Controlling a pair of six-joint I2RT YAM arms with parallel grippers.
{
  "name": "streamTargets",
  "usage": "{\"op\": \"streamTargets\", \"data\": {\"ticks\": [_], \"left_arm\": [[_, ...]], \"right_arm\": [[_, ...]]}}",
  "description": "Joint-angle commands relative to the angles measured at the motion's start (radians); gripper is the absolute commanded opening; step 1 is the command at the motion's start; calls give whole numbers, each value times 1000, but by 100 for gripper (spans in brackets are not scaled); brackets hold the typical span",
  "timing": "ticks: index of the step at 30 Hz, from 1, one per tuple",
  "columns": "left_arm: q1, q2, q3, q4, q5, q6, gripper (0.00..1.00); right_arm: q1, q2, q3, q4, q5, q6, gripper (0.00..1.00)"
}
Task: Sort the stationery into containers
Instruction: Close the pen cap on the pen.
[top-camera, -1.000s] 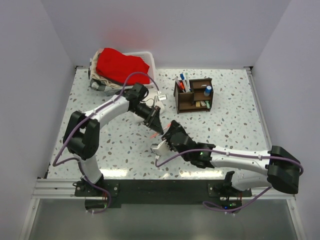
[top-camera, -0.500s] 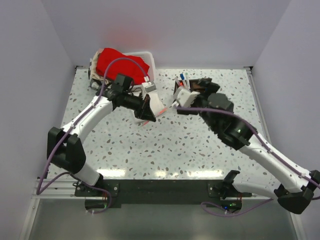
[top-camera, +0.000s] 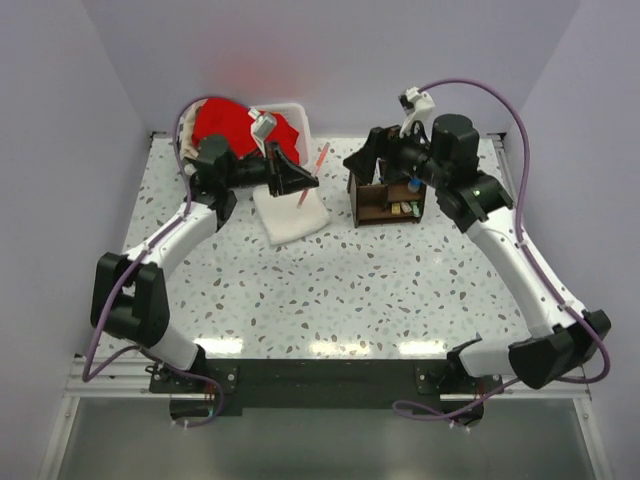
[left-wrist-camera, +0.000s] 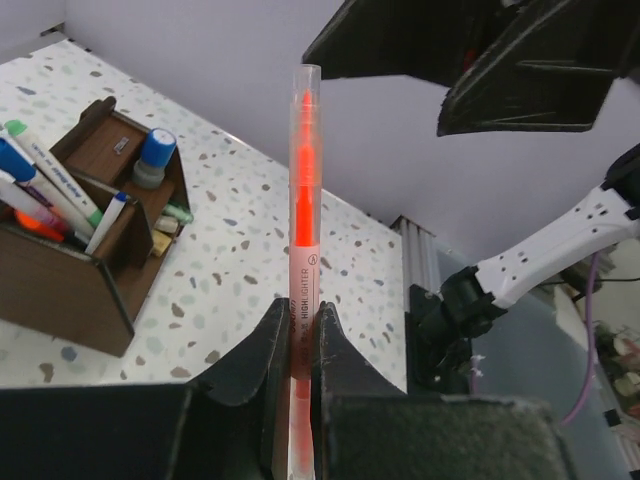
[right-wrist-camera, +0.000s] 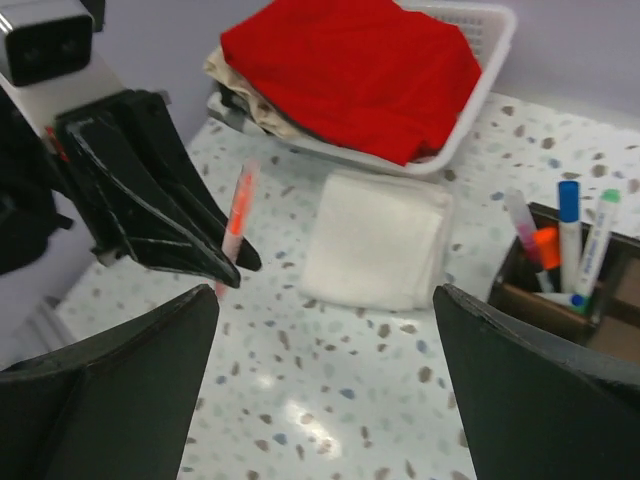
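A pink-orange highlighter (top-camera: 313, 170) is held in the air over the folded white cloth, and my left gripper (top-camera: 303, 186) is shut on its lower half. In the left wrist view the highlighter (left-wrist-camera: 303, 200) stands upright between the jaws of that gripper (left-wrist-camera: 297, 320). The dark brown wooden organizer (top-camera: 388, 200) stands at the back right with several pens (right-wrist-camera: 570, 235) in one compartment and a blue-capped bottle (left-wrist-camera: 155, 155) in another. My right gripper (top-camera: 370, 163) hovers at the organizer's left end, open and holding nothing (right-wrist-camera: 325, 330).
The folded white cloth (top-camera: 292, 212) lies on the speckled table left of the organizer. Behind it stands a white plastic basket (top-camera: 296, 110) holding a red cloth (top-camera: 235, 130). Walls close off the table at the back and both sides.
My left arm lifted the highlighter from mid-table up and back over the cloth. My right arm let go, opened, and swung from the table's near middle to the organizer.
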Motion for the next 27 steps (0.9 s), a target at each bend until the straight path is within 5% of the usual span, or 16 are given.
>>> {"op": "streamTargets", "data": {"ticks": [1, 7, 15, 27], "left_arm": [[7, 87, 118, 311, 74, -280, 0], [7, 118, 179, 289, 43, -285, 0], [7, 123, 167, 266, 36, -293, 0], [6, 150, 186, 304, 33, -324, 0]], "right_arm": [[-69, 71, 14, 248, -311, 344, 92], [-77, 174, 29, 371, -466, 408, 81], [-70, 168, -19, 524, -457, 409, 65], [3, 201, 12, 513, -399, 352, 59]]}}
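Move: Held upright in the left fingers, the highlighter has its clear pen cap about 5 cm above, 3 cm ahead and 1 cm right of the left hand. From the open right hand the pen cap lies roughly 9 cm left, 2 cm ahead and 2 cm lower. The pen box stands 9 cm ahead, 9 cm right and 26 cm below the right hand; the white cloth is 6 cm ahead, 16 cm left and 31 cm down. Closing in on the pen cap from the right, the right hand travels left about 8 cm and rises some 2 cm, nosing forward briefly and easing back, while it swings some 20 degrees counter-clockwise, rolls its left side up and narrows its fingers to a bit over half open. The left hand keeps its pinch on the highlighter, lifts it about 4 cm and 2 cm forward, then nearly stops. ##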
